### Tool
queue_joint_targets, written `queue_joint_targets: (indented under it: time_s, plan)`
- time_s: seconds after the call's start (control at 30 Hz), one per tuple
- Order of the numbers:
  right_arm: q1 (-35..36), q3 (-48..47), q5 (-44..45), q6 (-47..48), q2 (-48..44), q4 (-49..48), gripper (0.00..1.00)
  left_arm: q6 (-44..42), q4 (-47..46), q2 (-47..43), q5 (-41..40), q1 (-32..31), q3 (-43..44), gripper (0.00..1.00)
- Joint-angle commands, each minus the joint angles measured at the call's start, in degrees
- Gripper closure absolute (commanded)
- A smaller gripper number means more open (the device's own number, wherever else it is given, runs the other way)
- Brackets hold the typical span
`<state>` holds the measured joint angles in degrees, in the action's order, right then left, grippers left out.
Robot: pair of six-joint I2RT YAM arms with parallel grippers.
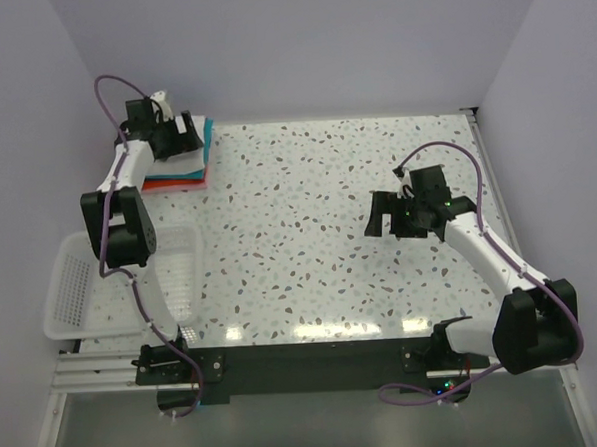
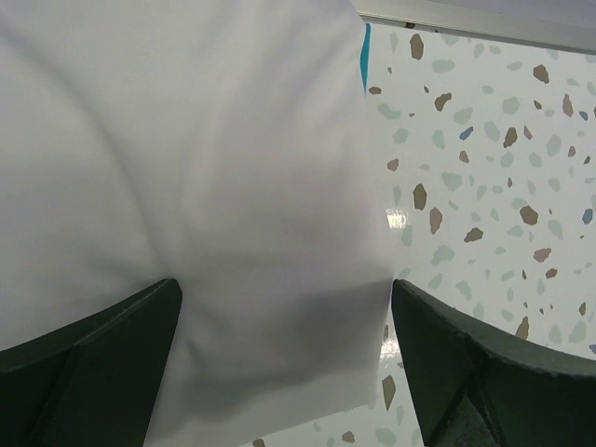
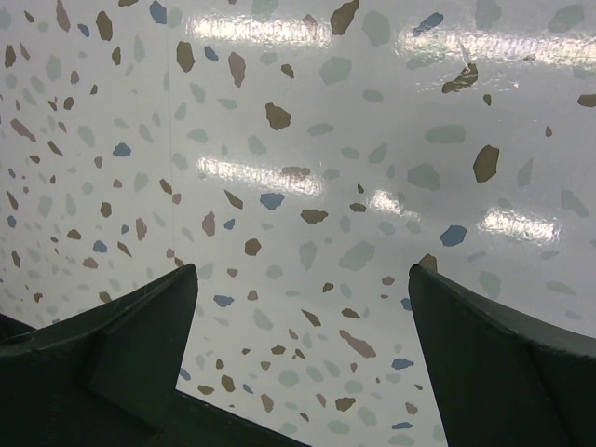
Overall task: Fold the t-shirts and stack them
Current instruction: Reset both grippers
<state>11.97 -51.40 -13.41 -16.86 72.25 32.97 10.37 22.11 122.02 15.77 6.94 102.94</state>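
Observation:
The t-shirts lie in one folded stack at the table's back left. The white t-shirt (image 1: 175,168) is on top, the teal one (image 1: 207,135) shows at the right edge, and the red-orange one (image 1: 174,184) is at the bottom. My left gripper (image 1: 184,136) hovers over the stack, open and empty. In the left wrist view the white t-shirt (image 2: 186,186) fills the space between my fingers (image 2: 102,345), with a teal sliver (image 2: 366,56) at its edge. My right gripper (image 1: 381,217) is open and empty above bare table at the right, also in its wrist view (image 3: 303,275).
A white plastic mesh basket (image 1: 65,251) stands at the near left, beside the left arm. The speckled table (image 1: 298,213) is walled at the back and both sides. The back wall edge (image 2: 484,20) runs close behind the stack.

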Motion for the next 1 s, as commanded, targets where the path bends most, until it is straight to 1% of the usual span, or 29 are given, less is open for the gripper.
queue_joint_targets:
  time_s: [0.0,0.1,0.2,0.27,0.33,0.37,0.47,0.5,0.57,0.6,0.63,0.67,0.7,0.73,0.77,0.8,0.83,0.9,0.97]
  plan:
    - [-0.2,-1.4,-0.7,0.1,-0.7,-0.5,0.01,-0.4,0.1,-2.0,-0.8,0.1,2.8,0.0]
    - [-0.1,-2.0,-0.4,0.2,-1.6,-0.1,0.01,-0.3,1.2,-3.6,-0.7,0.1,4.5,0.0]
    - [-0.1,-2.7,-0.3,0.2,-3.1,0.5,0.01,0.9,3.3,-7.8,-1.8,0.2,7.5,0.0]
    - [-0.1,-3.3,0.9,-0.4,-4.1,1.2,0.01,3.2,5.0,-10.6,-2.8,0.0,7.3,0.0]
    - [-0.1,-3.3,3.5,-1.1,-6.3,1.6,0.01,6.5,6.2,-15.7,-6.3,-0.6,4.7,0.0]
    - [-0.1,-3.0,4.6,-1.7,-7.4,1.7,0.01,7.9,6.3,-20.1,-9.6,-1.0,0.6,0.0]
    - [-0.2,-2.2,8.3,-2.7,-11.2,1.7,0.01,12.6,6.6,-27.6,-15.3,-4.3,-7.3,0.0]
    - [-0.2,-2.0,9.0,-2.9,-12.0,1.9,0.01,14.0,6.9,-32.8,-20.5,-6.5,-13.0,0.0]
    - [-0.1,-1.4,11.2,-3.4,-14.8,2.6,0.01,17.7,7.7,-37.8,-24.4,-10.4,-18.6,0.0]
    - [-0.1,-1.3,12.1,-3.6,-16.0,2.8,0.01,19.1,7.9,-42.5,-27.3,-12.0,-24.3,0.0]
    - [-0.2,-1.1,12.9,-3.7,-17.0,3.2,0.01,22.4,8.2,-45.0,-28.0,-14.7,-27.2,0.0]
    - [-0.1,-0.6,14.0,-3.9,-19.1,3.5,0.01,23.6,8.2,-47.3,-28.2,-15.9,-30.0,0.0]
    - [-0.1,-0.2,14.5,-4.0,-20.0,3.7,0.01,24.7,7.7,-51.7,-29.1,-18.7,-35.6,0.0]
    - [-0.1,0.3,15.1,-4.1,-21.1,3.7,0.01,27.5,7.7,-53.6,-30.3,-20.2,-37.9,0.0]
    - [-0.1,1.6,15.3,-4.3,-23.1,3.4,0.01,28.6,8.4,-55.3,-31.8,-21.8,-40.0,0.0]
    - [-0.2,2.3,16.0,-4.4,-24.0,3.2,0.01,32.0,10.8,-58.1,-35.5,-24.7,-43.1,0.0]
    - [-0.1,3.0,16.3,-4.5,-24.9,2.9,0.01,33.8,11.9,-59.4,-37.3,-26.0,-44.6,0.0]
    - [-0.2,5.3,18.3,-5.2,-26.8,2.7,0.01,34.6,12.3,-63.1,-39.1,-29.2,-48.5,0.0]
    - [-0.1,8.0,19.6,-6.9,-27.8,2.5,0.01,36.9,13.3,-65.2,-40.8,-30.9,-50.8,0.0]
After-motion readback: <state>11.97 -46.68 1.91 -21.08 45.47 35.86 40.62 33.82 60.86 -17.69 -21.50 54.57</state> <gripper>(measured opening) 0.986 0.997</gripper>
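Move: The white t-shirt I have just laid down is right beneath my open left fingers, its middle about 3 cm ahead, 5 cm left and 3 cm below. The turquoise shirt peeks out under it, centred roughly 2 cm ahead, 3 cm left and 6 cm down. The emptied basket sits some 40 cm back and 14 cm left, about 9 cm lower. From my right hand, over bare table, the white t-shirt is about 30 cm ahead and 70 cm left, 2 cm lower. I lift my left hand clear of the white t-shirt, nearly straight up at first, then swing it back about 27 cm and 10 cm right, cresting some 18 cm up before sinking to about 7 cm above its start over bare table beside the basket, wrist turned slightly counter-clockwise. My right hand rises about 8 cm, drifting right and back, its fingers tipping up some 20 degrees. Both grippers stay open. ##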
